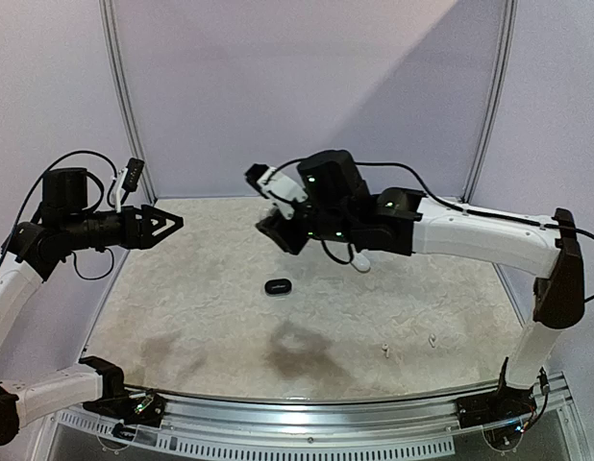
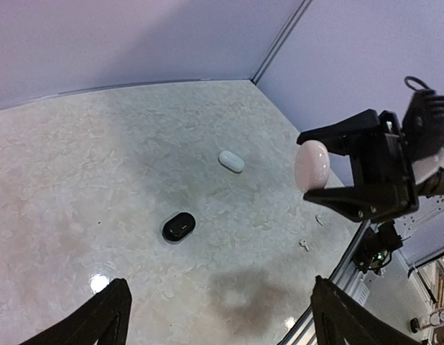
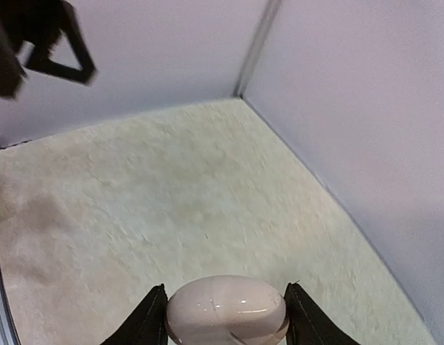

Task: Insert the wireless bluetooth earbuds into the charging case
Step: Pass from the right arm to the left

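My right gripper is shut on a closed, pebble-like white charging case and holds it in the air above the middle of the table. The left wrist view shows that case clamped between the right gripper's black fingers. In the top view, my right gripper points left toward my left gripper. The left gripper stands open, empty and raised over the table's left side. Two tiny white wireless bluetooth earbuds lie near the front right edge, apart from both grippers.
A black pebble-like case lies closed on the table's middle. A second white case rests farther back, partly under the right arm in the top view. Grey walls close in the table on three sides, and a metal rail runs along the front.
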`<state>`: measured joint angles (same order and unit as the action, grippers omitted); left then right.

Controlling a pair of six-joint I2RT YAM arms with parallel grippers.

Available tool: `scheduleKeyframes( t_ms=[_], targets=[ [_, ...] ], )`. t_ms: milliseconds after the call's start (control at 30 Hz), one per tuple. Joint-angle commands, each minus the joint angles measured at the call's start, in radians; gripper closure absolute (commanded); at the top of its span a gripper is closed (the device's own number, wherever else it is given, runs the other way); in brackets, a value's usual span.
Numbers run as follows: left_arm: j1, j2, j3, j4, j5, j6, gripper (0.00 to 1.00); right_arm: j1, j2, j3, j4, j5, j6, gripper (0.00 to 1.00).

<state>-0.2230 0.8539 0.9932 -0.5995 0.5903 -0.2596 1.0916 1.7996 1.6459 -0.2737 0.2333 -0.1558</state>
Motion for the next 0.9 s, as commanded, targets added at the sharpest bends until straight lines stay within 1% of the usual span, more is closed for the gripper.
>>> scheduleKeyframes(
  t_ms=[0, 100, 267, 400, 500, 633, 733, 867],
  targets=[
    [-0.059, 0.013, 0.002, 0.036, 0.033, -0.02, 0.11, 0.073, 0.15, 0.175, 0.085, -0.011, -0.264, 0.89],
    [-0.091, 0.025, 0.009, 0.041, 0.032, -0.005, 0.1, 0.104, 0.205, 0.239, 0.104, -0.078, -0.297, 0.89],
    [-0.121, 0.045, 0.027, 0.053, 0.022, 0.013, 0.11, 0.137, 0.246, 0.293, 0.101, -0.103, -0.319, 0.92],
    [-0.15, 0.059, 0.017, 0.05, 0.001, 0.014, 0.15, 0.149, 0.26, 0.313, 0.093, -0.096, -0.309, 0.95],
    [-0.17, 0.079, 0.021, 0.05, -0.034, 0.022, 0.23, 0.16, 0.269, 0.325, 0.088, -0.107, -0.31, 0.95],
    [-0.18, 0.099, 0.05, 0.034, -0.066, 0.051, 0.38, 0.169, 0.282, 0.35, 0.074, -0.107, -0.323, 0.96],
    [-0.192, 0.111, 0.057, 0.025, -0.058, 0.051, 0.5, 0.173, 0.292, 0.359, 0.07, -0.112, -0.327, 0.97],
    [-0.198, 0.108, 0.059, -0.014, -0.047, 0.074, 0.89, 0.174, 0.293, 0.363, 0.075, -0.075, -0.325, 0.99]
  ],
)
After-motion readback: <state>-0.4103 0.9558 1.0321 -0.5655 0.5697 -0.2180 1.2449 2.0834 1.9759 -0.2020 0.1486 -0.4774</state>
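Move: The round white case is already in my right fingers, about 18 cm to the right of my open left hand, 4 cm ahead and 2 cm lower. From my right hand, its goal, the left gripper, is some 18 cm left, 4 cm back and 2 cm up; the black case lies about 6 cm ahead, 1 cm left and 28 cm below, and the oblong white case roughly 14 cm ahead, 21 cm right and 28 cm below. I carry the round case left about 12 cm and back 6 cm to my left gripper, fast at first and then easing, nearly level, while my right wrist swings counter-clockwise and tips up a little. My left hand comes about 5 cm right to meet it, turning slightly clockwise, then closes from wide open onto the case's sides; my right fingers keep their hold. ##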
